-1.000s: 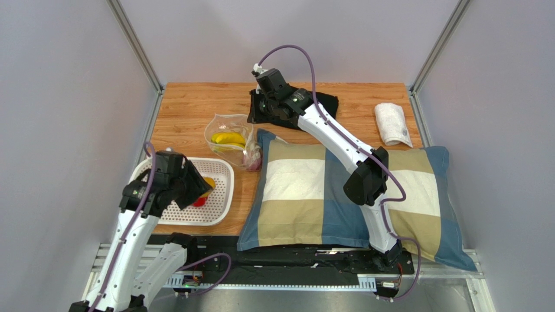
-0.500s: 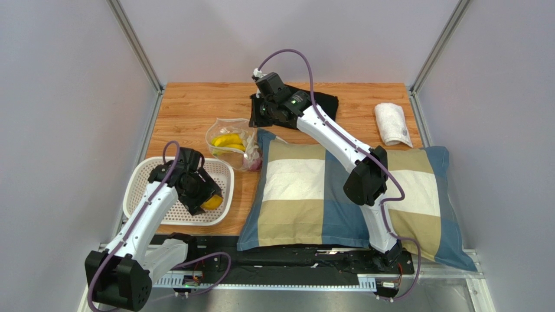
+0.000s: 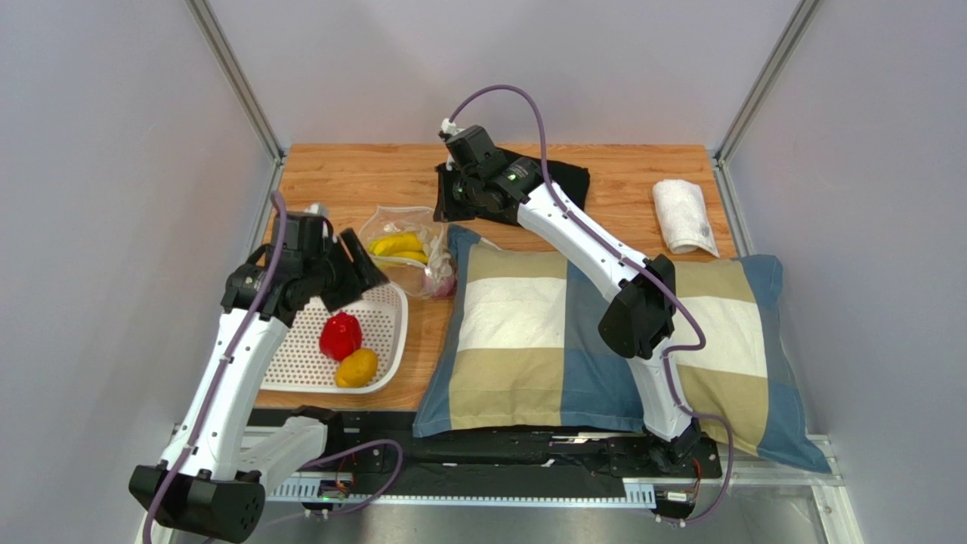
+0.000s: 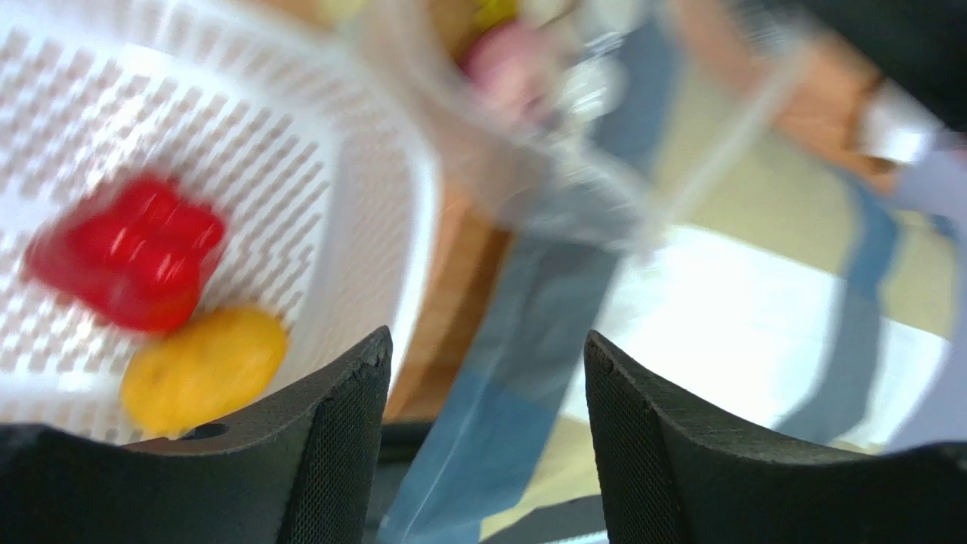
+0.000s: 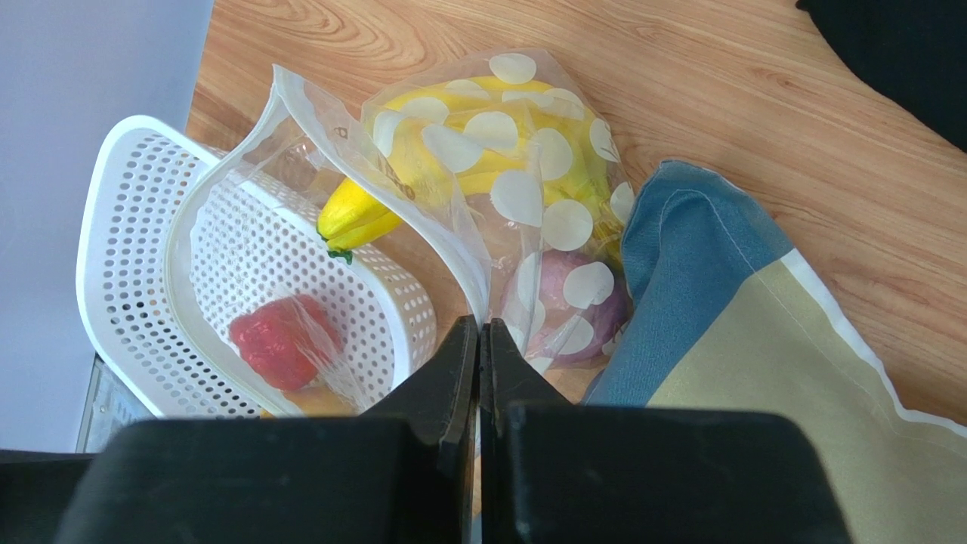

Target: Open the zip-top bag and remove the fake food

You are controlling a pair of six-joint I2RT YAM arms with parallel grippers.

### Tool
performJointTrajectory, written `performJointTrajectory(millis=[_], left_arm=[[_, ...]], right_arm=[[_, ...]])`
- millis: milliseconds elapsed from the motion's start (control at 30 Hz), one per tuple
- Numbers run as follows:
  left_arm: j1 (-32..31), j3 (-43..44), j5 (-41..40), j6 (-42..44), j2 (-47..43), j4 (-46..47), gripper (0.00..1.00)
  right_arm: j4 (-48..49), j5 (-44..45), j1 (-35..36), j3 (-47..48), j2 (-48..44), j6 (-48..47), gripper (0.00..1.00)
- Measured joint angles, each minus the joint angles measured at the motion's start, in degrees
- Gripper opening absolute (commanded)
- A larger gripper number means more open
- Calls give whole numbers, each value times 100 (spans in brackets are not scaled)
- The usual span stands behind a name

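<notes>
The zip-top bag point(image 3: 406, 252) lies open on the wood, between the white tray and the pillow. The yellow banana bunch point(image 3: 397, 243) and purplish onion point(image 3: 440, 275) are inside it. In the right wrist view the bag point(image 5: 534, 204), banana point(image 5: 443, 170) and onion point(image 5: 568, 312) show clearly. My right gripper point(image 5: 479, 331) is shut on the bag's rim and holds the mouth up. It is at the bag's far right edge in the top view point(image 3: 454, 210). The red pepper point(image 3: 339, 336) and orange-yellow mango point(image 3: 356, 367) lie in the tray. My left gripper point(image 3: 352, 275) is open and empty above the tray's far corner point(image 4: 486, 340).
The white perforated tray point(image 3: 386, 340) sits at the front left. A large checked pillow point(image 3: 590, 329) covers the right front. A folded black cloth point(image 3: 551, 181) lies at the back under the right wrist. A rolled white towel point(image 3: 684, 215) is at the back right.
My left gripper has let go of the mango in the tray and moved away toward the bag. The pepper and mango now lie uncovered. The right gripper has barely moved.
</notes>
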Motion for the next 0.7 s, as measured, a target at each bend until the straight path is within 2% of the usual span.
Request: performJointTrajectory(millis=[167, 300, 367, 533, 700], left_arm=[[0, 1248, 750, 879, 531, 981, 53], [0, 2691, 975, 1766, 1788, 994, 52], [2, 3130, 984, 2146, 2363, 949, 51], [11, 3335, 1110, 2870, 3298, 688, 44], [13, 3333, 1038, 3209, 3641, 566, 40]], right_arm=[[-111, -20, 0, 90, 0, -66, 0], [-164, -20, 0, 275, 0, -109, 0], [-166, -13, 0, 330, 0, -107, 0], [-166, -7, 0, 341, 0, -31, 0], [-157, -13, 0, 503, 2, 177, 0]])
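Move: The yellow banana, still inside the open bag, lies about 19 cm ahead of the left hand, 5 cm to its right and some 14 cm below. The onion-like fruit in the same bag is roughly 12 cm ahead and 13 cm to the right, 15 cm down; the red pepper in the basket is about level, 5 cm left and 16 cm below. From the right hand, the banana lies some 5 cm ahead, 8 cm left and 16 cm lower. The open bag is what the left hand returns to: from above the basket it swings forward about 16 cm and slightly right, first rising some 12 cm, then sinking most of that again to the bag's mouth, while the wrist turns clockwise about 30 degrees and the fingers narrow but stay parted. The right hand keeps the bag's rim pinched and raises it a little. ##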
